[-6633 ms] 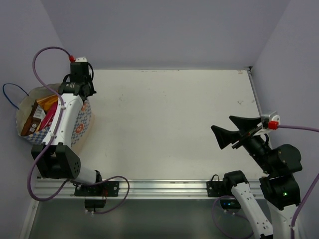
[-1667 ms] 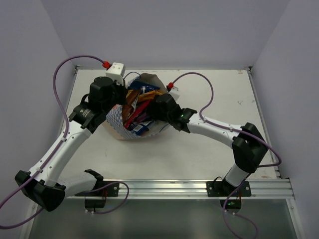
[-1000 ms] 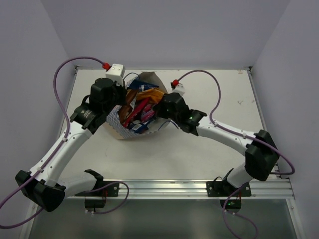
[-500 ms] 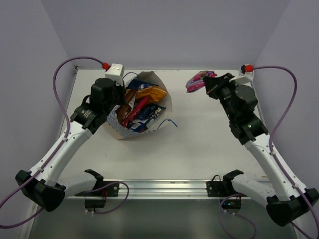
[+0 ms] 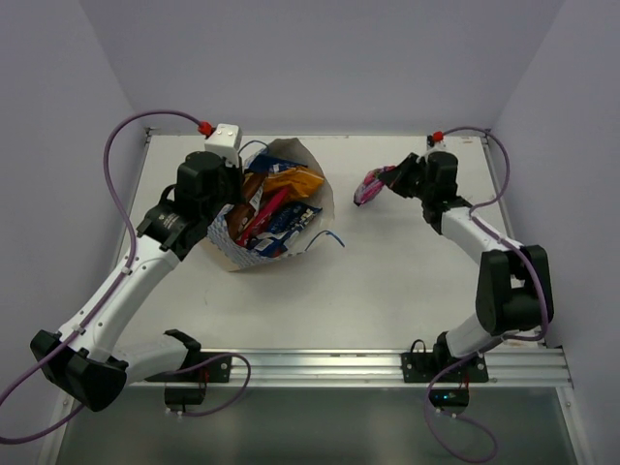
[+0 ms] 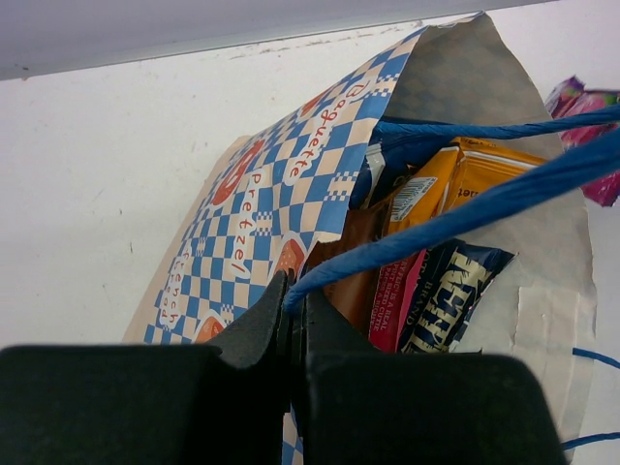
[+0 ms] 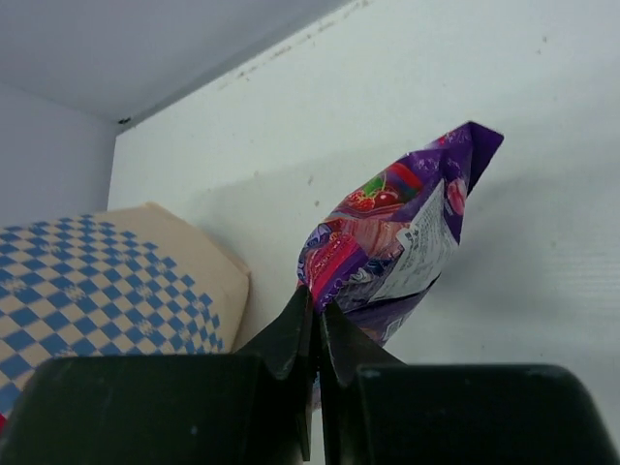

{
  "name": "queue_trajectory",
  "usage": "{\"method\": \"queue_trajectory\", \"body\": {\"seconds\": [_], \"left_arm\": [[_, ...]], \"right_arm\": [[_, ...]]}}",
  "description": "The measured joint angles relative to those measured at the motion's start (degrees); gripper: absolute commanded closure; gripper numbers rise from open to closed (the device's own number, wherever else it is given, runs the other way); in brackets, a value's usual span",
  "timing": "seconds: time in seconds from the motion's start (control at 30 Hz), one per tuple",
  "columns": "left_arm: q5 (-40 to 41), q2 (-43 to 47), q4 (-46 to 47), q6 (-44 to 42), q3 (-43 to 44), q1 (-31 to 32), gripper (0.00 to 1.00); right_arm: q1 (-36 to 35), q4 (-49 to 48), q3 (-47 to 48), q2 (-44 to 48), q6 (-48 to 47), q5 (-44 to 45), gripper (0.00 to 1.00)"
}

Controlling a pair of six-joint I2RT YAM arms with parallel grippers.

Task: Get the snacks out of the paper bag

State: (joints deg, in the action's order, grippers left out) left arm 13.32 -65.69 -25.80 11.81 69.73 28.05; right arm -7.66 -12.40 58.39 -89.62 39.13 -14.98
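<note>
The paper bag (image 5: 232, 247), cream with blue checks, lies tipped on the table's left half with its mouth toward the right. My left gripper (image 6: 294, 298) is shut on the bag's blue string handle (image 6: 455, 208) and holds the mouth up. Several snacks (image 5: 276, 208) show inside: an orange-yellow packet (image 6: 455, 179), a brown one, a pink one and a dark blue one (image 6: 448, 295). My right gripper (image 7: 316, 302) is shut on the corner of a magenta candy packet (image 7: 397, 247), which hangs low over the table at the back right (image 5: 370, 186), well clear of the bag.
The second blue string handle (image 5: 327, 235) trails on the table to the right of the bag. The walls (image 5: 310, 68) close off the table at the back and on both sides.
The right arm has pulled the magenta packet out of the bag and carried it to the back right, then lowered it toward the table. The left arm has moved up and to the right with the handle.
</note>
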Motion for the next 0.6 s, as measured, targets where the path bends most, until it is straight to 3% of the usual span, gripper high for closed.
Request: {"method": "queue_trajectory", "body": {"seconds": [0.07, 0.13, 0.17, 0.2, 0.23, 0.27, 0.3, 0.47, 0.6], "left_arm": [[0.00, 0.00, 0.00, 0.00, 0.00, 0.00, 1.00], [-0.02, 0.00, 0.00, 0.00, 0.00, 0.00, 1.00], [-0.02, 0.00, 0.00, 0.00, 0.00, 0.00, 1.00], [-0.02, 0.00, 0.00, 0.00, 0.00, 0.00, 1.00], [-0.02, 0.00, 0.00, -0.02, 0.00, 0.00, 1.00], [-0.02, 0.00, -0.02, -0.02, 0.00, 0.00, 1.00], [-0.02, 0.00, -0.02, -0.04, 0.00, 0.02, 1.00], [-0.07, 0.00, -0.09, -0.50, 0.00, 0.02, 1.00], [-0.17, 0.00, -0.26, -0.92, 0.02, 0.04, 1.00]], "right_arm": [[0.74, -1.66, -3.39, 0.02, 0.68, -1.79, 0.81], [2.12, -3.23, -6.25, 0.17, 1.62, -2.78, 0.54], [2.82, -2.78, -7.63, 0.46, 1.75, -2.69, 0.33], [3.85, -2.19, -8.31, 0.85, 1.99, -2.51, 0.33], [4.70, -0.31, -9.22, 1.70, 1.86, -1.68, 0.17], [5.44, 2.01, -9.94, 3.13, 2.10, -0.44, 0.12], [5.95, 4.57, -10.38, 4.74, 1.79, 1.05, 0.07], [4.42, 17.42, -9.11, 17.16, -0.37, 6.58, 0.04], [-3.74, 24.83, -1.90, 25.53, -2.47, 10.86, 0.04]]}}
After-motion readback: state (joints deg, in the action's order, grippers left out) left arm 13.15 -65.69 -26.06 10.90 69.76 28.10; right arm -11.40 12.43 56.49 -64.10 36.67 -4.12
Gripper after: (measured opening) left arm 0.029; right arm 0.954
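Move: The right hand has the purple packet pinched in the air; the bare patch of table it is being taken to lies about 7 cm back, 2 cm to the right and some 17 cm below. From that hand the paper bag is about 27 cm left and 7 cm back, with the gold packet inside it about 21 cm left and 3 cm back. The left hand, still on the bag's handle, has that patch about 33 cm right, 5 cm ahead and 28 cm below. Swinging the purple packet down about 6 cm while drawing it back and to the right, the right hand lets it go over the bare table as the fingers spread wide, the fingers tipping down and turning clockwise by some 10 degrees. Without stopping, it climbs away about 13 cm, still drawing back and curving leftward again towards the bag as the wrist levels out, while the left hand stays put and keeps its hold on the handle. ##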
